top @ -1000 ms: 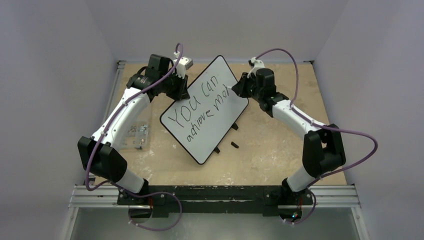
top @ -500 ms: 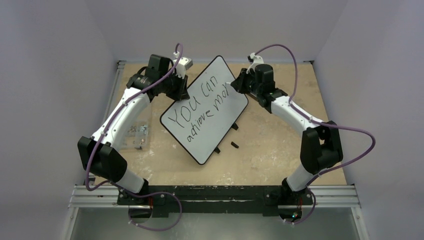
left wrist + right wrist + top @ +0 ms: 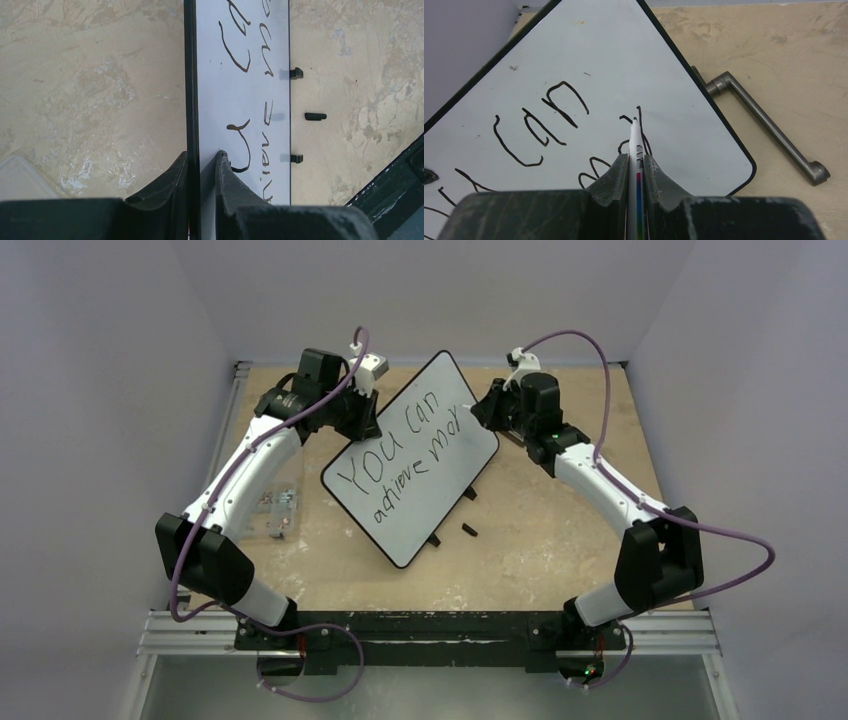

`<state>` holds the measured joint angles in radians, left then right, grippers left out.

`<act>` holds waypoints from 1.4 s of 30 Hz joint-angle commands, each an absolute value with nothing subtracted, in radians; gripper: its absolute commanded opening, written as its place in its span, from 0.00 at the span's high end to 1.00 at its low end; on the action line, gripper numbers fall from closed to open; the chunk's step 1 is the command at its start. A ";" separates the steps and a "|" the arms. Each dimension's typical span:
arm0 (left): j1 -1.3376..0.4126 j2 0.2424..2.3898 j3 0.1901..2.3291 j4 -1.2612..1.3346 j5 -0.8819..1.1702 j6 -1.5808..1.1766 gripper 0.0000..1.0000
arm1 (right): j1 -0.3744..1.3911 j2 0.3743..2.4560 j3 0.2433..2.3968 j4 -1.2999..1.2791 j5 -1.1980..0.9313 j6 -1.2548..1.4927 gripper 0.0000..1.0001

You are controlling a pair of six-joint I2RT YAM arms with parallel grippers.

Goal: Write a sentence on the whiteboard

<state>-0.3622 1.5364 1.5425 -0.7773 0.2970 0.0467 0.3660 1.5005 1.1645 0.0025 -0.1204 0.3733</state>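
The whiteboard point(image 3: 415, 475) lies slanted across the table's middle, white with a thin black frame. The sentence point(image 3: 400, 455) on it reads "You can" over "achieve mor" in black. My left gripper point(image 3: 366, 426) is shut on the whiteboard's far-left edge; in the left wrist view one finger sits each side of the frame point(image 3: 190, 75), the gripper point(image 3: 200, 156) clamped tight. My right gripper point(image 3: 635, 157) is shut on a white marker point(image 3: 634, 137) with a rainbow stripe. Its tip rests on the whiteboard point(image 3: 624, 55) beside the last letter, near the right corner point(image 3: 478, 412).
A bent metal bar point(image 3: 764, 120) lies on the table just past the board's corner. A small loose black piece point(image 3: 469, 530) sits by the board's black feet point(image 3: 470, 493). A clear plastic box point(image 3: 275, 510) stands left of the board. The black mounting rail point(image 3: 430, 632) runs along the near edge.
My right gripper has slid the marker a little right and away from me, and a new stroke stands after "mo". Its elbow has swung right. The left arm and the board have not moved.
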 commanded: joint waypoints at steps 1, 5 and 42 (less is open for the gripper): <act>-0.374 1.538 1.545 -0.801 0.146 0.196 1.00 | 0.367 1.478 1.137 0.002 -0.070 0.354 1.00; -0.376 1.537 1.544 -0.801 0.144 0.195 1.00 | 0.363 1.490 1.130 0.002 -0.069 0.356 1.00; -0.378 1.543 1.546 -0.804 0.135 0.199 1.00 | 0.339 1.603 1.196 0.012 -0.092 0.369 1.00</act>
<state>-0.3634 1.5364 1.5429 -0.7776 0.2916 0.0463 0.3458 1.5852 1.1347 0.0006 -0.0952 0.3737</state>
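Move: The spot I write on next, blank board just right of the "r" in "mor", lies about 5 cm ahead of my right hand, 2 cm left and 8 cm below. That "r" is some 3 cm to the spot's left, and "can" sits roughly 12 cm left of my hand and 7 cm ahead. The board's lower right corner is about 4 cm right of my hand, 3 cm ahead. From my left hand the spot is about 11 cm ahead and 19 cm right. With the marker clear of the board, I lower my right hand about 5 cm in two dips, pausing midway, towards the blank spot beside the "r", tipping down some 5 degrees. The marker tip meets the board, and I drag it right and slightly forward and down, a centimetre or so. My right fingers keep their hold; my left hand stays still, gripping the board's upper edge. ##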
